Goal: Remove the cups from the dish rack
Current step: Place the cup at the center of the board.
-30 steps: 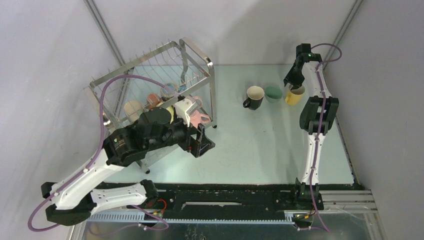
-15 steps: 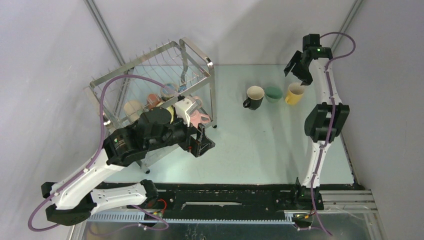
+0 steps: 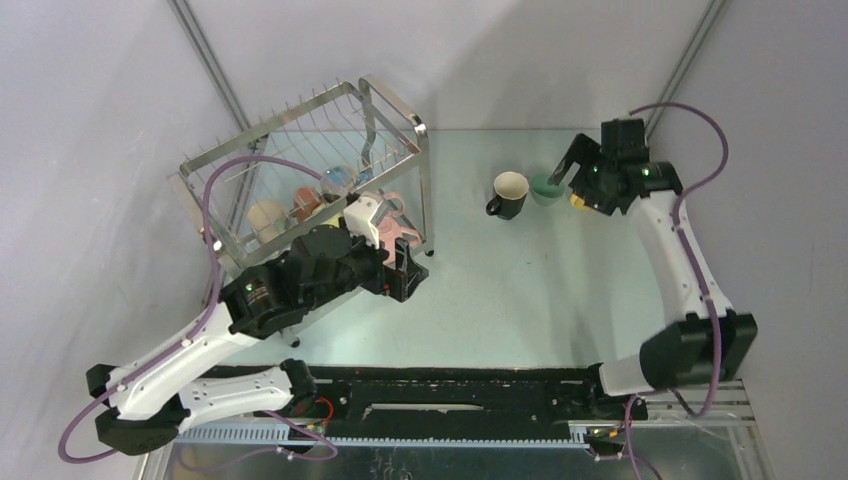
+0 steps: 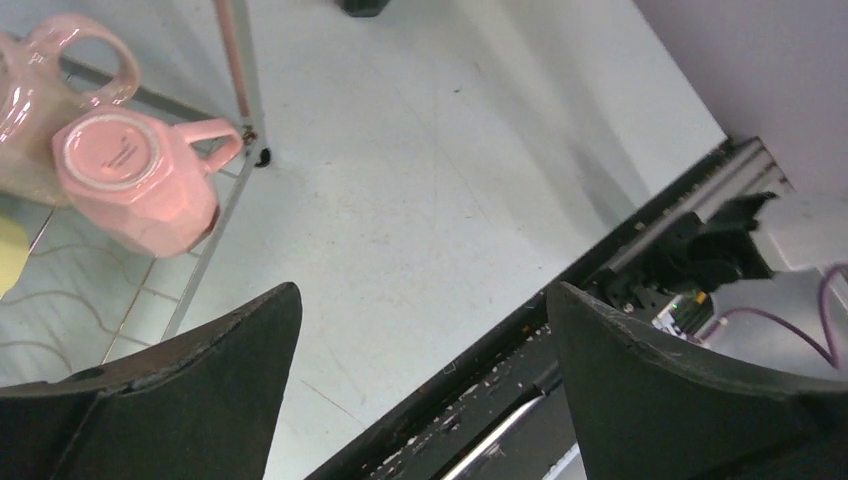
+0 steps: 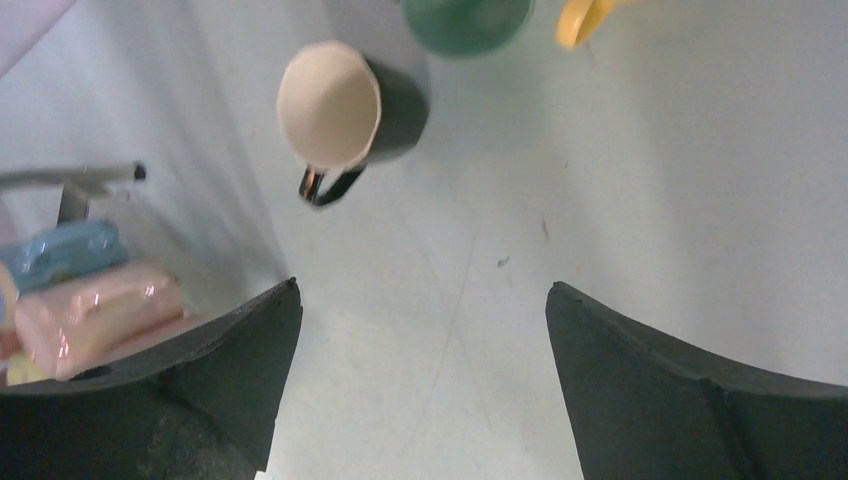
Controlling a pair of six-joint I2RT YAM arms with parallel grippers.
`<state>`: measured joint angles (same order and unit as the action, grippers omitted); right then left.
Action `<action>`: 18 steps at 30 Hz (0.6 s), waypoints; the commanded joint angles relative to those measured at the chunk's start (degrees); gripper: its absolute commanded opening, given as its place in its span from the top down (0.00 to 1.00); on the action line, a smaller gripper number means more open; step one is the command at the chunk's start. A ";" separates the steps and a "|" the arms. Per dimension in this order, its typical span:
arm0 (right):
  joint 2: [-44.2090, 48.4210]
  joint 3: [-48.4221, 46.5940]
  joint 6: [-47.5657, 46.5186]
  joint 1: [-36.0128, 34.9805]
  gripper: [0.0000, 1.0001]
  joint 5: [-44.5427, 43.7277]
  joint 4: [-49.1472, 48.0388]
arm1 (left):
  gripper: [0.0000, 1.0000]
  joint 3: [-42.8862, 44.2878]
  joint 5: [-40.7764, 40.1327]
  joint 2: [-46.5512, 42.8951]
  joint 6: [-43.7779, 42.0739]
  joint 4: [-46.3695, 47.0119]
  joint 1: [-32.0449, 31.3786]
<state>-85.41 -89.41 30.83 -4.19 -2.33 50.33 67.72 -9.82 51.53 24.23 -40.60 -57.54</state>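
Observation:
The dish rack (image 3: 300, 165) stands at the back left with several cups inside: beige (image 3: 266, 217), orange-red (image 3: 305, 200), light blue (image 3: 340, 178) and pink (image 3: 402, 236). My left gripper (image 3: 408, 272) hovers open just off the rack's front right corner. In the left wrist view, a pink cup (image 4: 135, 180) lies bottom-up to the upper left of my left gripper (image 4: 420, 300). Black (image 3: 509, 193), green (image 3: 545, 187) and yellow (image 3: 578, 200) cups stand on the table. My right gripper (image 3: 572, 178) hangs open above them. In its own view the right gripper (image 5: 420, 300) is empty, with the black cup (image 5: 350, 110) beyond it.
A second pink cup (image 4: 40, 90) leans behind the first, by the rack's corner post (image 4: 235, 60). The black rail (image 3: 450, 390) runs along the table's near edge. Grey walls close in the left, back and right sides. The yellow cup's handle (image 5: 580, 20) peeks in at the top.
My right gripper has opened and let go of the yellow cup, then risen. My left gripper has shifted slightly toward the rack.

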 commanded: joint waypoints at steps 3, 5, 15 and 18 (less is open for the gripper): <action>12.89 12.32 3.51 -3.17 0.02 3.89 -9.25 | 0.00 -8.19 -14.47 -1.33 6.91 9.17 -0.69; 15.94 15.30 3.59 -4.13 0.02 4.47 -10.51 | 0.00 -10.35 -17.78 -1.04 8.65 10.95 -0.93; 25.57 23.12 4.10 -7.05 0.01 7.23 -12.82 | 0.00 -17.26 -39.75 4.96 20.96 16.60 -3.28; 26.93 25.11 4.65 -7.77 0.02 8.20 -13.73 | 0.00 -18.27 -43.69 7.71 20.94 18.72 -3.24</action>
<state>-60.88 -66.17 34.06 -11.07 4.40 39.97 51.35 -42.72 56.69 41.28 -27.29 -60.42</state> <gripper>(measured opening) 0.984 0.996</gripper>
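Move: The pink cup at the rack's near right corner lies about 17 cm ahead of the left hand, 2 cm left and 22 cm below; the light pink cup is some 8 cm beyond it, the lime cup 15 cm to its left. From the right hand the pink cup is about 48 cm left, 4 cm back and 15 cm lower; the yellow cup stands 15 cm ahead, 7 cm right and 17 cm below, the green cup 12 cm left of the yellow. Open left hand sinks 8 cm and forward, turning 30 degrees counter-clockwise, towards the pink cup; right draws back-left. ##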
